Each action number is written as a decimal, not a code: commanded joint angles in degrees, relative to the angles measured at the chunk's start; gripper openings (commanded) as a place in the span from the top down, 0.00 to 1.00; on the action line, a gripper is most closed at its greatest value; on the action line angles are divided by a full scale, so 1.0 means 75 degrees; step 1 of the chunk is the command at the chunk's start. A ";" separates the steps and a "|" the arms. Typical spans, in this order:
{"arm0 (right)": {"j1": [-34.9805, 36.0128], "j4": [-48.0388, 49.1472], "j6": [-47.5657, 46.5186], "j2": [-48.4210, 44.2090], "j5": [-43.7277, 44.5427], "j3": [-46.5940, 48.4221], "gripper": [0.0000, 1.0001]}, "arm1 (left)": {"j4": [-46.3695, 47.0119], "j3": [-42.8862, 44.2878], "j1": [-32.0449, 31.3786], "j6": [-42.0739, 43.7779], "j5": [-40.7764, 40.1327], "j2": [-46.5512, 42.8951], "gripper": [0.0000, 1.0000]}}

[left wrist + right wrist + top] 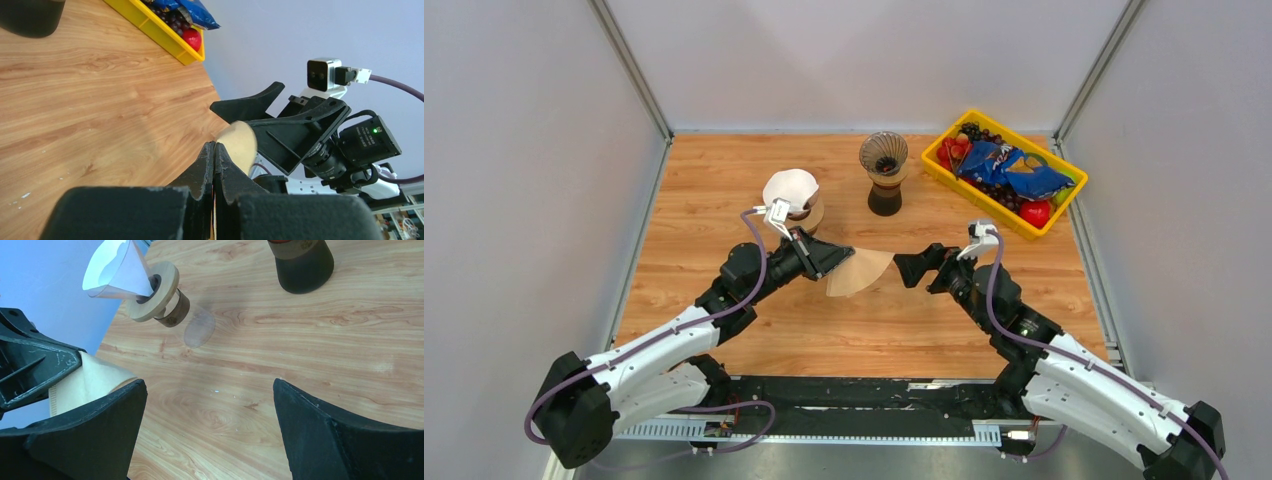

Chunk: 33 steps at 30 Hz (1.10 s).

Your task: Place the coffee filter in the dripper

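Observation:
A tan paper coffee filter (pixel 861 272) hangs above the table's middle, and my left gripper (pixel 842 256) is shut on its left edge. The left wrist view shows the filter (pixel 241 144) pinched between the closed fingertips of that gripper (pixel 214 146). My right gripper (pixel 906 268) is open just right of the filter, empty, with its left finger beside the paper (pixel 90 380). Behind the left gripper stands a clear cone dripper (pixel 791 192) with a wooden collar (pixel 156 294). A dark glass dripper (pixel 884 153) sits on a dark carafe further back.
A yellow basket (pixel 972 198) with a blue snack bag, grapes and red fruit stands at the back right. The dark carafe (pixel 302 265) is ahead of my right gripper (pixel 209 382). Grey walls enclose the wooden table (pixel 724 170).

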 commanded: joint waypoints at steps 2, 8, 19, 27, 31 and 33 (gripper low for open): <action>-0.0003 0.0000 -0.0116 -0.0015 0.0066 0.0303 0.00 | 0.0160 0.0357 -0.0031 0.0021 -0.0054 -0.0025 1.00; -0.0004 -0.0017 -0.0108 -0.0027 -0.0116 0.0295 0.00 | 0.0090 0.0376 -0.0031 0.0106 -0.0130 -0.0026 1.00; -0.0006 0.0840 -0.0291 0.0037 -0.1168 0.0437 0.00 | 0.0149 0.0473 -0.0031 0.0176 0.0194 0.0289 1.00; 0.0001 0.1897 -0.0510 0.0255 -0.2653 0.0313 0.00 | 0.0275 0.0471 -0.0031 0.0364 0.0278 0.0562 1.00; -0.0001 0.2945 -0.0446 0.0858 -0.3661 0.0318 0.00 | 0.0785 0.0598 -0.0025 0.0413 0.1112 0.1008 1.00; 0.0000 0.2851 -0.0486 0.1262 -0.3722 0.0543 0.02 | 0.1086 0.0650 -0.0032 0.0380 0.1569 0.1200 1.00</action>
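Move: The right gripper hangs open with the coffee filter's middle about 10 cm to its left, some 2 cm back and roughly level; the empty dripper stands about 23 cm ahead and 5 cm left of this hand, the dripper with the white filter 16 cm ahead and 24 cm left. From the left gripper, which already pinches the coffee filter, its middle hangs about 3 cm back, 2 cm right and 4 cm below. Sweep the open right gripper left about 6 cm while raising it 5 cm and easing back a little, swinging it some 20 degrees counter-clockwise with the fingertips lifting slightly, so its spread fingers come up to the free side of the coffee filter. Keep the left pinch closed and, late on, lower the filter about 2 cm and shift it as far right to meet them. ##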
